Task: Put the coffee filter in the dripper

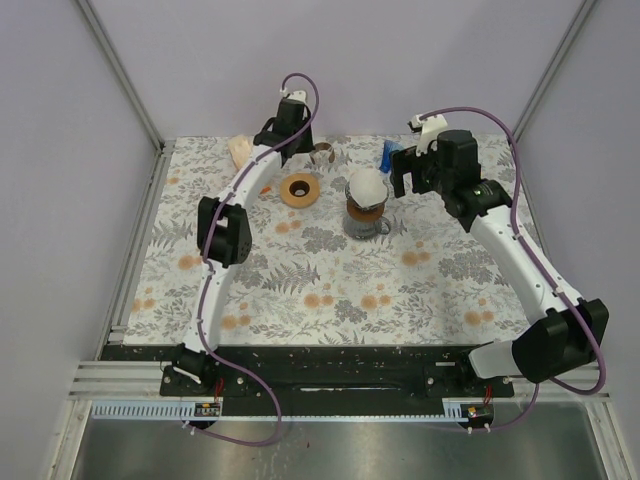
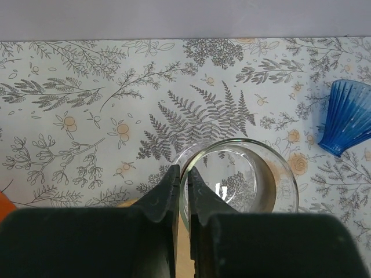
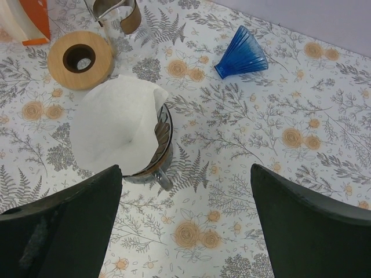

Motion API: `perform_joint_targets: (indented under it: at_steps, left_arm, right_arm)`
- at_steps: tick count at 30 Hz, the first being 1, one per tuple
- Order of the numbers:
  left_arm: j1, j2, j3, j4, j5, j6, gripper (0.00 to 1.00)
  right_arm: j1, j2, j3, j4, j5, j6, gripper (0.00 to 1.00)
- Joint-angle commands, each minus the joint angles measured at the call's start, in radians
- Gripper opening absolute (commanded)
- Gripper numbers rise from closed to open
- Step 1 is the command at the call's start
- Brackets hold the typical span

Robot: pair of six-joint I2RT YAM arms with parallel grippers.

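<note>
A white paper coffee filter sits opened in a brown ribbed dripper on a glass server, mid-table in the top view. My right gripper is open and empty. It hovers above and just right of the dripper, seen in the top view. My left gripper is at the far back of the table. Its jaws are closed on the rim of a clear glass cup that is upright.
A wooden ring lies left of the dripper. A blue fluted cone lies at the back, also in the left wrist view. An orange and white pack stands at the back left. The table has a floral cloth.
</note>
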Motion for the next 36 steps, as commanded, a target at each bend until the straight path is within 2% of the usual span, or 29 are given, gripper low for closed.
perform_joint_targets:
  at_steps: [1, 5, 11, 18, 24, 32, 36]
  left_arm:
    - [0.016, -0.157, 0.061, 0.002, 0.040, 0.010, 0.00]
    - [0.037, -0.269, 0.041, -0.041, 0.092, 0.061, 0.00]
    - [0.071, -0.517, -0.147, -0.105, 0.217, 0.191, 0.00]
    - [0.082, -0.813, -0.547, -0.208, 0.378, 0.365, 0.00]
    - [0.079, -1.034, -0.926, -0.168, 0.476, 0.446, 0.00]
    - [0.049, -1.113, -1.246, -0.029, 0.492, 0.497, 0.00]
    - [0.040, -1.116, -1.321, 0.044, 0.498, 0.504, 0.00]
  right_arm:
    - [-0.005, -0.055, 0.006, 0.005, -0.015, 0.018, 0.99]
    - [-0.003, -0.070, 0.001, 0.003, -0.035, 0.031, 0.99]
    - [-0.005, -0.092, -0.006, 0.003, -0.080, 0.054, 0.99]
    - [-0.005, -0.127, -0.029, 0.021, -0.142, 0.092, 0.99]
    - [-0.003, -0.144, -0.049, 0.052, -0.187, 0.109, 1.00]
    - [-0.003, -0.162, -0.054, 0.066, -0.228, 0.184, 0.99]
    - [-0.003, -0.191, -0.077, 0.072, -0.228, 0.193, 1.00]
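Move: The left hand already pinches the rim of the glass cup. The bare spot it is bound for lies about 33 cm back, 4 cm to the left and 8 cm lower. Neighbours: the wooden ring, some 10 cm back, 2 cm left and 7 cm below; the glass pot with dripper and filter, about 22 cm back and 14 cm right, its middle about level. From the right hand that spot is roughly 10 cm back, 30 cm left and 20 cm below. Still pinching the glass cup by its rim, the left hand lifts it some 20 cm, swings it back high over the wooden ring and slightly left, then lowers it towards the bare table left of the pot, ending about 30 cm nearer the base. The wrist turns clockwise about 35 degrees, tipping down late. The open, empty right hand eases back, up and left a few centimetres while rolling. ##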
